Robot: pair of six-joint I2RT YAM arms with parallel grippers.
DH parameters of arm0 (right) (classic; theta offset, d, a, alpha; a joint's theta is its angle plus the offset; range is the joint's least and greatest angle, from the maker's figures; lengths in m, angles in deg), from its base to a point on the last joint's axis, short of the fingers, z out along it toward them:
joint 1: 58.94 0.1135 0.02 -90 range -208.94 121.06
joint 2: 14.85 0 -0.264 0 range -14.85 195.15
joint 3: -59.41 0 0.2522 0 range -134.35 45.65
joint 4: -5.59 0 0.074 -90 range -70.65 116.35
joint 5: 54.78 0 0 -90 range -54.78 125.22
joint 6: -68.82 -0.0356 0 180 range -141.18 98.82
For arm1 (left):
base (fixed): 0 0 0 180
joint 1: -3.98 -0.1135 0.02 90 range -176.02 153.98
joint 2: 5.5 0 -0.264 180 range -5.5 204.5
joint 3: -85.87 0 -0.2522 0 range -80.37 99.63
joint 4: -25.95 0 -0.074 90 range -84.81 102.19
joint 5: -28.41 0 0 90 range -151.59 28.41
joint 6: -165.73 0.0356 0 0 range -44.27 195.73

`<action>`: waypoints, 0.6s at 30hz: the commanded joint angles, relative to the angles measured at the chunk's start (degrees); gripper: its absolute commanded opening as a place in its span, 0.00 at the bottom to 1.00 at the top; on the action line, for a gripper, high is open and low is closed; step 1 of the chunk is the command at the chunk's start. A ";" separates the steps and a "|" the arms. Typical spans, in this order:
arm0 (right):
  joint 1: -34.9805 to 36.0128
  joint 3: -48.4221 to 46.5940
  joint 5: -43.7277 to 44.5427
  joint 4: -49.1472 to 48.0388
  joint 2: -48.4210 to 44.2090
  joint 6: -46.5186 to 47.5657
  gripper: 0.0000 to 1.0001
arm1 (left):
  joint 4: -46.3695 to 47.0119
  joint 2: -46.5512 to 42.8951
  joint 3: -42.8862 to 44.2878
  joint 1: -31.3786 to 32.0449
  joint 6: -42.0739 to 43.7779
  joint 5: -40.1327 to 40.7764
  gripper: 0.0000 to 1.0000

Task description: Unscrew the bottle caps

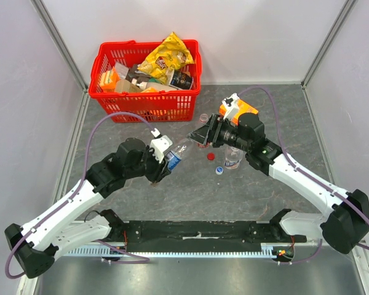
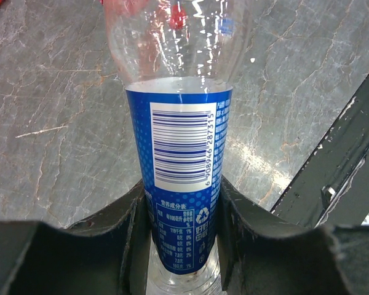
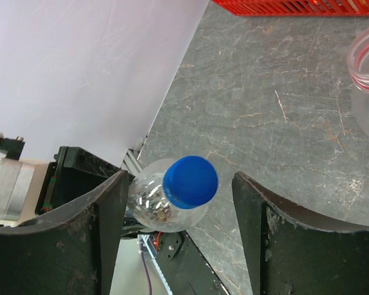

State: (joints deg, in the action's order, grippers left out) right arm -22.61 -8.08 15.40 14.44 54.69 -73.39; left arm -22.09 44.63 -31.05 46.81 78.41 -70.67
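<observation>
My left gripper (image 2: 183, 246) is shut on the blue-labelled bottle (image 2: 184, 147) at its lower body and holds it tilted above the table (image 1: 175, 153). The bottle's blue cap (image 3: 190, 182) sits on the neck between my right gripper's (image 3: 179, 184) fingers, with a gap on each side, so that gripper is open. In the top view the right gripper (image 1: 200, 136) meets the bottle's neck end. A loose red cap (image 1: 210, 156) and a small bluish cap (image 1: 219, 170) lie on the table. Another bottle (image 1: 234, 158) stands by the right arm, and an open-necked one (image 1: 204, 118) stands further back.
A red basket (image 1: 146, 107) full of packets stands at the back left. An orange box (image 1: 238, 110) sits behind the right gripper. Grey walls close off the left, back and right sides. A black rail (image 1: 197, 232) runs along the near edge.
</observation>
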 commanded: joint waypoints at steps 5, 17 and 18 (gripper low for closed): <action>-1.53 2.58 -1.63 -5.28 0.51 -4.13 0.53 | 0.71 -1.44 -0.19 1.20 2.24 0.56 0.38; -2.76 5.83 -5.58 -13.63 0.60 -9.05 0.51 | 0.18 -0.38 -0.01 2.61 2.33 1.61 0.36; -3.02 6.27 -6.11 -14.51 0.42 -9.75 0.53 | 0.18 -0.38 -0.01 2.70 2.25 1.78 0.36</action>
State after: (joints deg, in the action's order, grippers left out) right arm -24.75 -2.92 11.42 6.14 55.41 -80.23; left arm -22.44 44.28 -31.38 48.86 78.43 -69.56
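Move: The blue cap of the bottle in the left gripper already sits between the right fingertips, about 1 cm to the left of the right hand point and 1 cm below it, level with it fore and aft. From the left hand the cap is roughly 8 cm ahead, 8 cm right and 8 cm up. An open bottle stands about 9 cm ahead and 3 cm right of the right hand; a loose red cap lies some 4 cm ahead, 6 cm right of it, about 25 cm down. Close the right fingers from wide to about half open around the blue cap while lowering that hand about 1 cm, then let them ease open a touch. Roll the right wrist some 5 to 10 degrees about its fingers, clockwise looking along them. Keep the bottle gripped in the left hand, nearly still; firm contact with the cap can't be seen. ##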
